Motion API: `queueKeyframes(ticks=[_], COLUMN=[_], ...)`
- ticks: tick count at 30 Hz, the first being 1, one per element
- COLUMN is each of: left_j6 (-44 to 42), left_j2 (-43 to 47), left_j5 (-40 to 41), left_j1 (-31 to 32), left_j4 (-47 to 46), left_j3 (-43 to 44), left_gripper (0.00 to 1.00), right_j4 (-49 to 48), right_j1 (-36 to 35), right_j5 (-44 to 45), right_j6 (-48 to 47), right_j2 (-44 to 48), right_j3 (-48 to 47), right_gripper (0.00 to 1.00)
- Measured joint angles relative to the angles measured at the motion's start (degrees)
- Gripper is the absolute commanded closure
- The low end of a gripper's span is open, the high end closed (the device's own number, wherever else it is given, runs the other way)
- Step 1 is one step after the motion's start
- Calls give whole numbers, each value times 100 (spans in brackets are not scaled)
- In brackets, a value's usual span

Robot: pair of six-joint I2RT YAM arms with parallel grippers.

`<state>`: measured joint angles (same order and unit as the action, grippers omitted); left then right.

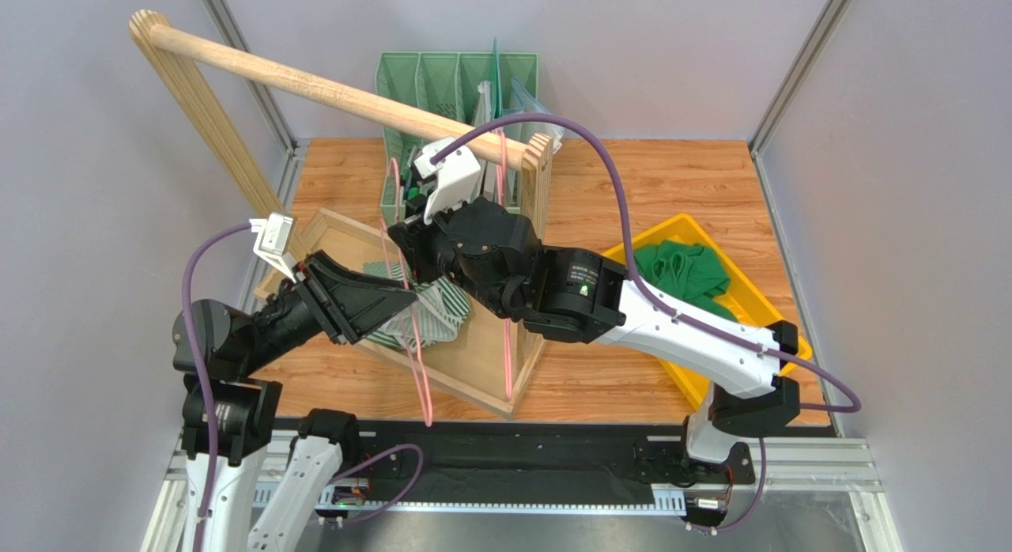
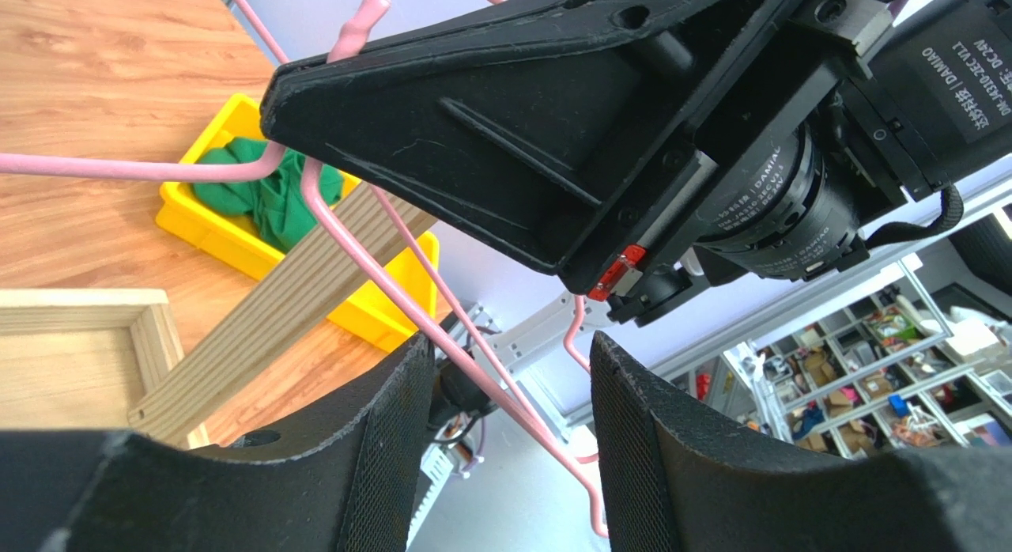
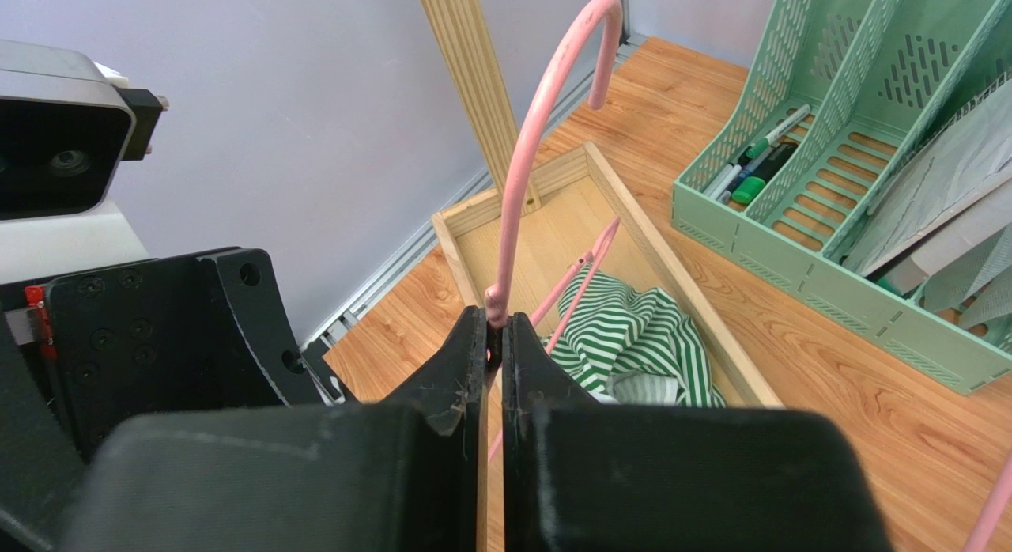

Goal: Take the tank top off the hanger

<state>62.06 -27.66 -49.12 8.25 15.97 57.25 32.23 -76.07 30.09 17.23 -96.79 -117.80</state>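
The green-and-white striped tank top (image 1: 435,314) (image 3: 643,339) lies bunched in the wooden tray (image 1: 475,380) (image 3: 523,226). The pink wire hanger (image 1: 417,353) (image 3: 524,196) stands over it. The hanger is clear of the cloth. My right gripper (image 1: 411,246) (image 3: 493,334) is shut on the hanger's neck, just below the hook. My left gripper (image 1: 402,296) (image 2: 511,386) is open below it. A bare run of hanger wire (image 2: 119,168) passes between its fingers, touching neither pad. The tank top is out of the left wrist view.
A wooden rail on posts (image 1: 297,75) spans the back, with another pink hanger (image 1: 511,339) hanging by its right post. A green file rack (image 1: 457,89) (image 3: 855,196) stands behind the tray. A yellow bin (image 1: 760,309) (image 2: 214,238) of green cloth sits at right.
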Motion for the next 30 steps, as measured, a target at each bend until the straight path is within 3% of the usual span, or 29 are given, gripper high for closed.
queueKeyframes(ticks=[15, 16, 19, 22, 25, 28, 30], left_j6=[214, 219, 251, 308, 308, 317, 323], left_j2=[-61, -63, -70, -138, -195, -162, -151], left_j5=[321, 339, 411, 566, 509, 481, 450], left_j1=[0, 0, 0, -15, -7, -2, -2], left_j4=[90, 98, 175, 369, 354, 354, 374], left_j3=[0, 0, 2, 2, 11, 26, 59], left_gripper=[71, 74, 97, 100, 100, 100, 100], right_j4=[-199, -238, -389, -516, -501, -431, -304], right_j1=[-140, -162, -212, -245, -284, -289, -295], right_j5=[223, 247, 308, 332, 356, 374, 363], right_j6=[-17, -20, -57, -76, -79, -125, -118], right_j2=[0, 0, 13, 59, 146, 330, 501], right_j3=[0, 2, 50, 50, 107, 365, 542], right_gripper=[100, 100, 100, 87, 59, 43, 39])
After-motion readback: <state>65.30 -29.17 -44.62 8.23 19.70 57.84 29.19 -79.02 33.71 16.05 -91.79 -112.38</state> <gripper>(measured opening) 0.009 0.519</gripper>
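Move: Right between the left hand's open fingers, about 2 cm ahead and 1 cm lower, runs the pink hanger's wire; from the right hand, already shut on its neck, that stretch lies some 6 cm back, 2 cm right and 1 cm down. The striped tank top is in the tray, roughly 26 cm ahead, 6 cm left and 38 cm below the left hand; a second hanger hangs about 14 cm ahead, 11 cm right and 5 cm lower. Taking over the hanger, the left hand eases forward about 2.5 cm, dips slightly and tips a few degrees, shuts its fingers on the wire just below the neck, then draws back half a centimetre. The right hand lifts the neck some 2 cm while drifting back, then opens to about half, lets go and sinks 1 cm, backing away to the right. ##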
